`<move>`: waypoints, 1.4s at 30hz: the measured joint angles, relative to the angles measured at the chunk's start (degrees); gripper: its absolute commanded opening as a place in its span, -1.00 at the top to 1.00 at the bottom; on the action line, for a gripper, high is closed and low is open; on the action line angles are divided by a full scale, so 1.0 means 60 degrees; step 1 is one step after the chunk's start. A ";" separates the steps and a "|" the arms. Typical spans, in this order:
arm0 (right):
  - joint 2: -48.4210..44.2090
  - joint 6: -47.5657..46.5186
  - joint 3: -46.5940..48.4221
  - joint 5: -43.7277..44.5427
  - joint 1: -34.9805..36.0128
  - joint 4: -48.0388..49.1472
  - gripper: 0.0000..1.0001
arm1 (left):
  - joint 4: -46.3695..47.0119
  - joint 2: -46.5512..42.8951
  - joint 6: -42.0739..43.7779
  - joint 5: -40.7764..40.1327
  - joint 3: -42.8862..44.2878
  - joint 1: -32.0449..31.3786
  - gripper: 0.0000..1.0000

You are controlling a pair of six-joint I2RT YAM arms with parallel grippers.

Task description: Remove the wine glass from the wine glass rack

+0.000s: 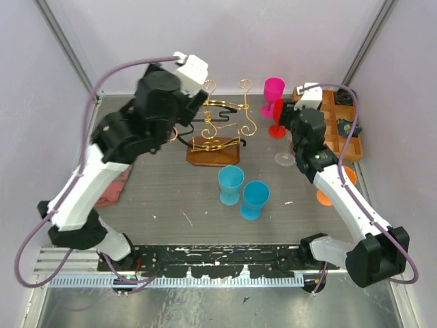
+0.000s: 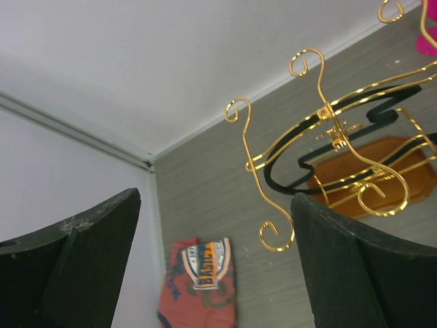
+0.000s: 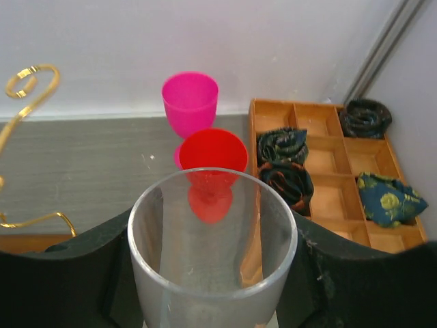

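The wine glass rack (image 1: 222,126), gold wire with curled arms on a brown wooden base, stands at the back middle of the table; no glass hangs on it. It fills the right of the left wrist view as the rack (image 2: 328,147). My left gripper (image 1: 179,126) hovers just left of it, open (image 2: 215,205), nothing between its fingers. My right gripper (image 1: 292,140) is shut on a clear wine glass (image 3: 213,273), held upright by the bowl. The glass's foot (image 1: 285,159) is well above the table, right of the rack.
A pink goblet (image 1: 274,92) and a red goblet (image 1: 278,126) stand behind the right gripper. Two blue cups (image 1: 231,183) (image 1: 255,199) sit in front of the rack. An orange compartment tray (image 1: 329,132) with rolled ties is at the far right. A red cloth (image 1: 113,188) lies left.
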 measured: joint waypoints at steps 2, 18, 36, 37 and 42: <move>-0.0229 0.0007 -0.0856 0.0113 0.0000 0.0503 0.39 | -0.0718 -0.0506 -0.0860 0.0725 0.0029 0.0441 -0.96; -0.1548 0.0171 -0.5679 0.0448 0.0000 0.5162 0.28 | -0.1264 -0.1945 -0.2280 0.2590 -0.2229 0.0506 -0.96; 0.2255 -0.1144 -0.6393 0.1402 0.0069 1.0367 0.13 | -0.0361 -0.3417 -0.2364 0.3111 -0.3472 0.0678 -0.96; 0.2466 -0.1249 -0.6393 0.1494 0.0087 1.0652 0.13 | -0.0324 -0.3432 -0.2364 0.3126 -0.3486 0.0699 -0.96; 0.3111 -0.1588 -0.6390 0.1836 0.0251 1.1781 -0.21 | -0.0018 -0.3592 -0.2361 0.3151 -0.3727 0.0743 -0.96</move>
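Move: The right hand already holds the clear wine glass and is taking it to bare table some 27 cm below and 3 cm to its right. The red glass stands about 12 cm ahead and 2 cm right of the hand; the pink glass is 20 cm ahead, 1 cm left. The wooden tray's middle lies 15 cm ahead and 18 cm right, and the nearer blue glass 15 cm back and 7 cm left. From the empty left hand that table spot is roughly 27 cm right, 6 cm ahead and 41 cm down. Still gripping the upright clear glass by its bowl, the right hand lowers it about 15 cm towards the table in front of the red glass, swinging back some 4 cm, then forward again, and drifting 3 cm right while its fingers tip up and turn clockwise about 10 degrees. The open left hand draws back, down and left, away from the rack, its left side rolling down. ##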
